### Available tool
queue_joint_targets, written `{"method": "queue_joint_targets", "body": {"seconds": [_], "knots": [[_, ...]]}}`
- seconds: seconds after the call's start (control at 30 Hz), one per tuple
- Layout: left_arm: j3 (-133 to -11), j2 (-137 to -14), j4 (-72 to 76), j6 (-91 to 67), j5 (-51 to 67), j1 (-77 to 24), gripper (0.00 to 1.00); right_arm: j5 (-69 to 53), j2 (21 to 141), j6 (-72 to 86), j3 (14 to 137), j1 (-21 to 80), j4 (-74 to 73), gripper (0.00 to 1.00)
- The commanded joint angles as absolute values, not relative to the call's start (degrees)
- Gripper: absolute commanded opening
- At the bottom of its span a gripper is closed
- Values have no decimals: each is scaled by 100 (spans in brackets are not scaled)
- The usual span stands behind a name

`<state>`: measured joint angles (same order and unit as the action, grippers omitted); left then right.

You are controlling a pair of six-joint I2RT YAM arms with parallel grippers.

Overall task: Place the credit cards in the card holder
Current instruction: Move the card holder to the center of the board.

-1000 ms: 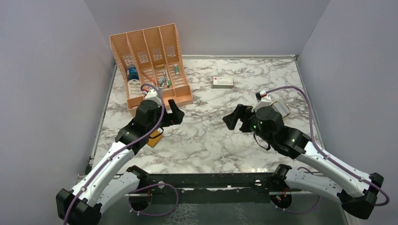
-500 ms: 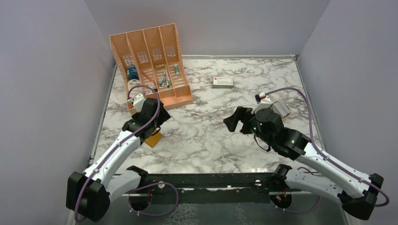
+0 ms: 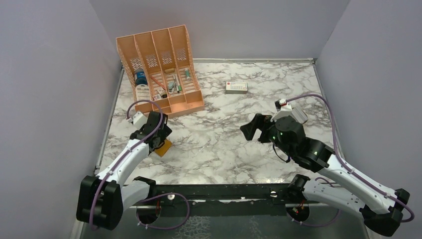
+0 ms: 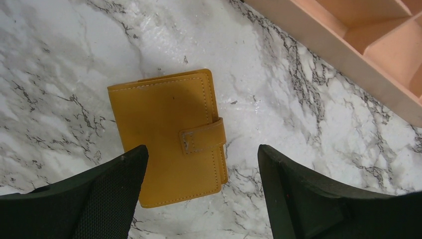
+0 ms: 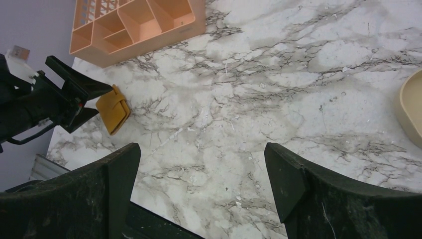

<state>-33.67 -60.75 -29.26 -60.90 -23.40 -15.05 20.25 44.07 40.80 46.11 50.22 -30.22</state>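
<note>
The card holder (image 3: 164, 147) (image 4: 164, 132) is a mustard-orange wallet lying shut and flat on the marble, its strap closed across the front. My left gripper (image 3: 159, 135) (image 4: 201, 149) hovers right over it, open. In the left wrist view one finger covers the card holder's lower left corner and the other stands off to its right, over bare marble. My right gripper (image 3: 251, 129) (image 5: 201, 149) is wide open above the table's middle, with nothing between its fingers. It sees the card holder (image 5: 113, 110) far to the left. I cannot make out the credit cards in any view.
A large orange desk organiser (image 3: 159, 69) (image 4: 378, 45) (image 5: 134, 25) stands at the back left, close behind the card holder. A white box with a red mark (image 3: 236, 87) lies at the back centre. A tan dish (image 5: 412, 107) shows its rim at the right.
My left arm has swung down and left from beside the organiser to over the card holder, and its jaws have narrowed a little. The right arm has shifted slightly.
</note>
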Motion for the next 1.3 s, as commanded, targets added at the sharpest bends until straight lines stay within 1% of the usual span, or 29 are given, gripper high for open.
{"method": "queue_joint_targets", "body": {"seconds": [0.0, 0.5, 0.73, 0.97, 1.27], "knots": [[-3192, -6224, -2826, -6232, -2434, -1468, 83, 2219, 4341, 4052, 4700, 5058, -3154, 97], [-3006, -6634, -2299, -5728, -1254, -1477, 83, 2421, 4522, 4289, 4844, 5054, -3461, 97], [-2972, -6796, -2140, -5626, -907, -1593, 83, 2485, 4540, 4405, 4778, 5050, -3544, 96], [-3087, -6965, -1959, -5726, -621, -2134, 82, 2586, 4572, 4508, 4747, 5054, -3595, 96], [-3309, -7397, -1807, -6107, -643, -3248, 82, 2612, 4586, 4548, 4743, 5058, -3666, 96]]}}
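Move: The card holder lies flat on the board just under the left hand, its middle about 4 cm below, some 2 cm to the left and 1 cm back. Around it, the middle of the peach organizer is roughly 24 cm ahead of the hand and 3 cm to its left; the small white box is about 30 cm ahead and 35 cm to the right. From the right hand the card holder lies some 42 cm to the left, 4 cm ahead and about 19 cm lower. The card holder gets the left hand's left fingertip set on its top face as the hand sinks about 2.5 cm, fingers staying wide open. It is then dragged flat along the board to the right, towards the middle, slowly at first and then faster, the hand travelling roughly 11 cm while turning about 20 degrees clockwise and tilting its left side slightly down. ##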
